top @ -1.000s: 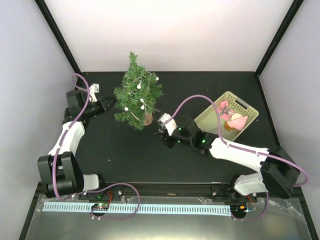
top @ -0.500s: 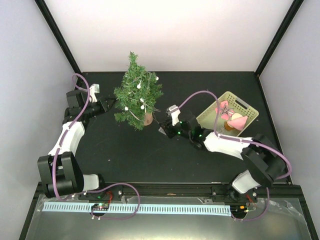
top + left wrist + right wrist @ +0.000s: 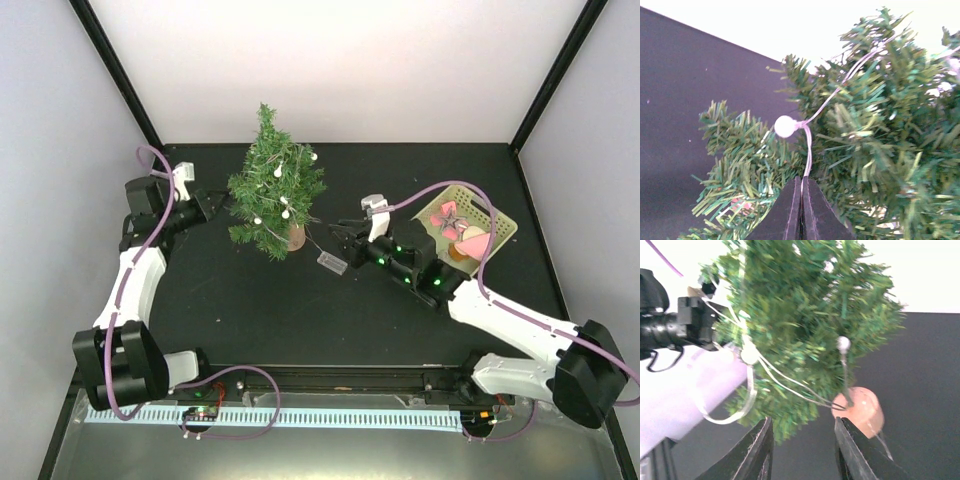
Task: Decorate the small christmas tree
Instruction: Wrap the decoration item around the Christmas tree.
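Note:
The small christmas tree (image 3: 275,190) stands on its wooden stump (image 3: 296,238) at the back middle of the table, with a string of white bulbs (image 3: 283,212) draped over it. My left gripper (image 3: 222,205) is at the tree's left side, shut on the string's thin wire (image 3: 807,150) just below a white bulb (image 3: 785,126). My right gripper (image 3: 342,232) hovers to the right of the stump, open with nothing between its fingers. In the right wrist view the tree (image 3: 805,310) and stump (image 3: 860,410) lie just ahead of the right gripper (image 3: 801,424).
A small clear box (image 3: 332,262) lies on the table near the stump, at the end of the wire. A pale yellow basket (image 3: 500,222) at the right holds pink ornaments (image 3: 470,240). Light walls enclose the black table (image 3: 250,310).
My right gripper has drawn back to the right and turned, its jaws a little narrower. The small clear box now shows on the table where it was. The left arm has barely shifted.

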Controlling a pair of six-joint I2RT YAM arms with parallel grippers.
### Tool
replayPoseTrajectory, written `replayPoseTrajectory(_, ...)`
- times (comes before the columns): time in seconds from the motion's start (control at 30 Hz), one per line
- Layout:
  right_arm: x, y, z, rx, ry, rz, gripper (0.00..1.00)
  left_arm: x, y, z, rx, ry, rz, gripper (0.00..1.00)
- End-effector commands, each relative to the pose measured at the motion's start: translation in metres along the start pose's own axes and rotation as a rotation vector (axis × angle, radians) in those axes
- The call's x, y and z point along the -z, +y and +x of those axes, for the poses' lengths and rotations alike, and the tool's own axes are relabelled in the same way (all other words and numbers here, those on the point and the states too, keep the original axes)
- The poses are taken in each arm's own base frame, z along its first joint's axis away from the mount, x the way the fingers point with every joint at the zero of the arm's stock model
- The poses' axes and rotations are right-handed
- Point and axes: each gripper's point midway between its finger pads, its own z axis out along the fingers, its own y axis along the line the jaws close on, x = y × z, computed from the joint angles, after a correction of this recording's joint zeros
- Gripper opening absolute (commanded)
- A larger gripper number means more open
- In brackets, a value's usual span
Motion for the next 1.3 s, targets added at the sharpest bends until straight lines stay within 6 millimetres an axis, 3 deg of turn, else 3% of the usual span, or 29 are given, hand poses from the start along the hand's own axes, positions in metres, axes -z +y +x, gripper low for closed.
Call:
replayPoseTrajectory(0.0, 0.006, 0.027, -0.029, -0.105, -0.05, -0.051, 0.35, 0.015, -0.019, -0.023, -0.055, -0.059, -0.003, 0.02)
replayPoseTrajectory(0.2, -0.013, 0.052, -0.034, -0.146, -0.034, -0.053, 0.35, 0.016, -0.021, -0.023, -0.046, -0.072, 0.005, 0.02)
replayPoseTrajectory(0.53, -0.043, 0.054, -0.003, -0.172, 0.058, -0.032, 0.37, 0.014, -0.017, -0.017, -0.044, -0.054, -0.001, 0.02)
replayPoseTrajectory(0.93, -0.062, 0.059, 0.005, -0.161, 0.088, -0.049, 0.38, 0.015, -0.015, -0.014, -0.05, -0.051, -0.005, 0.02)
replayPoseTrajectory(1.0, -0.064, 0.065, -0.002, -0.148, 0.08, -0.065, 0.33, 0.015, -0.015, -0.014, -0.051, -0.051, -0.009, 0.02)
replayPoseTrajectory(1.13, -0.057, 0.069, -0.023, -0.121, 0.031, -0.065, 0.02, 0.014, -0.013, -0.013, -0.052, -0.05, -0.016, 0.02)
replayPoseTrajectory(1.27, -0.04, 0.067, -0.052, -0.075, -0.057, -0.028, 0.01, 0.014, -0.007, -0.012, -0.051, -0.046, -0.037, 0.02)
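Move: The light-string wire at the tree's near right side lies about 8 cm to the right hand's left, level in depth and height. The tree's middle is some 14 cm left and 10 cm ahead at similar height, its wooden foot 10 cm left and 12 cm ahead, well below. The battery box lies 3 cm ahead, 22 cm below. From the left hand the wire is 15 cm right, 8 cm back, at similar height. Right hand arcs 8 cm left over a 5 cm hump, pinching the light-string wire; left rises 2 cm, still gripping. ##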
